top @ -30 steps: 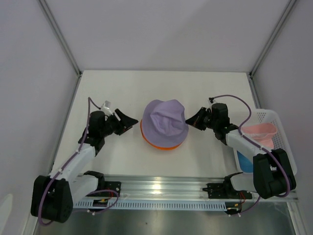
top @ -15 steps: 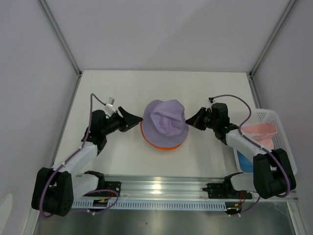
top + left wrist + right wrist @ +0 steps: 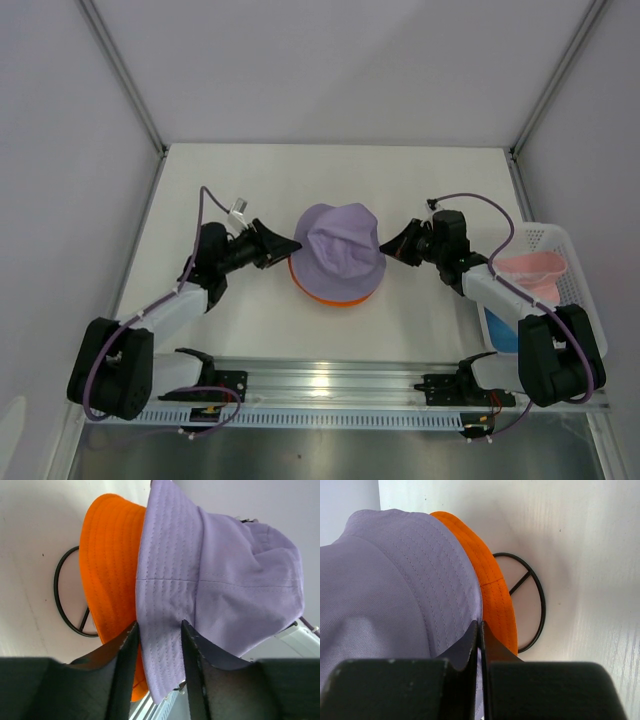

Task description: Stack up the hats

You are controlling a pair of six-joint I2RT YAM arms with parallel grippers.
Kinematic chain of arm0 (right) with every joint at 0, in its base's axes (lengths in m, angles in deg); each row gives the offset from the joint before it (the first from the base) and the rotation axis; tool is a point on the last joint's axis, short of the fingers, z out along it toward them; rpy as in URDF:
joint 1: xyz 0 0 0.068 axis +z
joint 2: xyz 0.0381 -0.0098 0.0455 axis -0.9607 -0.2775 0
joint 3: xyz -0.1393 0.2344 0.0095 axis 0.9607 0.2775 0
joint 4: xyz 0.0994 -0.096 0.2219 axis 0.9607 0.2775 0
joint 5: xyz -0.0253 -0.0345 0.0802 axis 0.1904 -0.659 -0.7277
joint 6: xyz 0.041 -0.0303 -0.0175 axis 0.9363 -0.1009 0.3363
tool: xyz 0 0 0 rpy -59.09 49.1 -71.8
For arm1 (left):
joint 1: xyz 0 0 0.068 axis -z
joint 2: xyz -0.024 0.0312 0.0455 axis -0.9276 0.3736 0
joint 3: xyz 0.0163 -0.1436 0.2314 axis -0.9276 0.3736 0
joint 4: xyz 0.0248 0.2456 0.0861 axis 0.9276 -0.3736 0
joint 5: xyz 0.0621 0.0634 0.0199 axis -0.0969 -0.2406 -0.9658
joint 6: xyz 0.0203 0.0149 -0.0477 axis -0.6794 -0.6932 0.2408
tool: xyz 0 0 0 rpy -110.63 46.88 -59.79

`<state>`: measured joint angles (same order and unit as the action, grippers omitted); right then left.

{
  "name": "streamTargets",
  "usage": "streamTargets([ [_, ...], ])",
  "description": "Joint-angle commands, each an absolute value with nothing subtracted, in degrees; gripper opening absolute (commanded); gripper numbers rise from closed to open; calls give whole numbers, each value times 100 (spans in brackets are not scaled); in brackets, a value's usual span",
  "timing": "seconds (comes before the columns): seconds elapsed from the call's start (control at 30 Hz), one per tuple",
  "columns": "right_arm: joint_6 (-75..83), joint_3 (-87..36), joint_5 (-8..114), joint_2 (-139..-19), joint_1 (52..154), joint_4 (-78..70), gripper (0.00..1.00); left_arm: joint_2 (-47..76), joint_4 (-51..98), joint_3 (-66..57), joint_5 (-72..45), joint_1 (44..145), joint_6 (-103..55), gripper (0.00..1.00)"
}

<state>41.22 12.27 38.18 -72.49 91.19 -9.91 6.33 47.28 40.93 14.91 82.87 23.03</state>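
The pale purple hat [image 3: 338,245] sits on top of the orange hat [image 3: 335,296] in the middle of the table. My left gripper [image 3: 289,243] is open at the stack's left side. In the left wrist view [image 3: 159,628] the purple hat's [image 3: 215,565] brim lies between its fingers, beside the orange hat [image 3: 110,565]. My right gripper [image 3: 389,248] is at the right brim, shut [image 3: 480,626] on the purple hat's [image 3: 395,580] brim edge, just above the orange hat [image 3: 492,590]. The pink hat [image 3: 535,268] and blue hat [image 3: 498,330] lie in the basket.
The black wire stand's ring [image 3: 56,592] shows under the stack, also in the right wrist view [image 3: 542,600]. The white slotted basket [image 3: 548,238] stands at the table's right edge. Grey walls enclose the table on three sides.
My left gripper has moved right to the stack, and its open fingers now straddle the purple brim. The right arm and the hats have not moved.
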Motion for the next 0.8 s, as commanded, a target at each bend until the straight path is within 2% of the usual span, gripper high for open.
streamTargets([
  [0.0,4063,1028,3920,-7169,9147,-1001,0,803,5250,3963,1583,8432,2466,41],
  [0.1,4063,1028,3920,-7169,9146,-1001,0,1023,5742,4112,1573,8459,2756,24],
  [0.17,4063,1020,3937,-7169,9146,-966,0,1111,5901,4148,1556,8468,2845,3],
  [0.2,4054,1011,3955,-7151,9146,-949,0,1111,5849,4174,1512,8476,2862,1],
  [0.33,3993,1002,4130,-7081,9146,-791,0,840,5332,4271,1021,8476,2731,1],
  [0.57,3940,1099,4218,-7098,9129,-658,0,434,2839,4053,-104,8476,2265,1],
  [0.77,3958,1169,4201,-7256,9173,-764,0,979,2438,4025,-377,8704,2169,1],
])
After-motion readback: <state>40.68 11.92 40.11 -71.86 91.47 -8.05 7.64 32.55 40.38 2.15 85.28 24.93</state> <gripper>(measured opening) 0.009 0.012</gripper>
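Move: Beside the left hand, its half-open fingers at the left brim, the purple hat has its middle about 11 cm to the right, 2 cm ahead and at about hand height. The orange hat under it centres about 10 cm right, 1 cm ahead and 3 cm lower; the wire stand beneath is roughly 10 cm right, 1 cm ahead and 7 cm down. From the right hand, shut at the opposite brim, the purple hat is about 10 cm left, level in reach and 3 cm higher. Closing its fingers on the left edge of the purple brim, the left hand first eases a centimetre right, then draws the brim down about 5 cm and some 2.5 cm left, tipping the fingers downward by roughly 15 degrees. The right hand stays almost in place, still shut on the brim's right edge. ##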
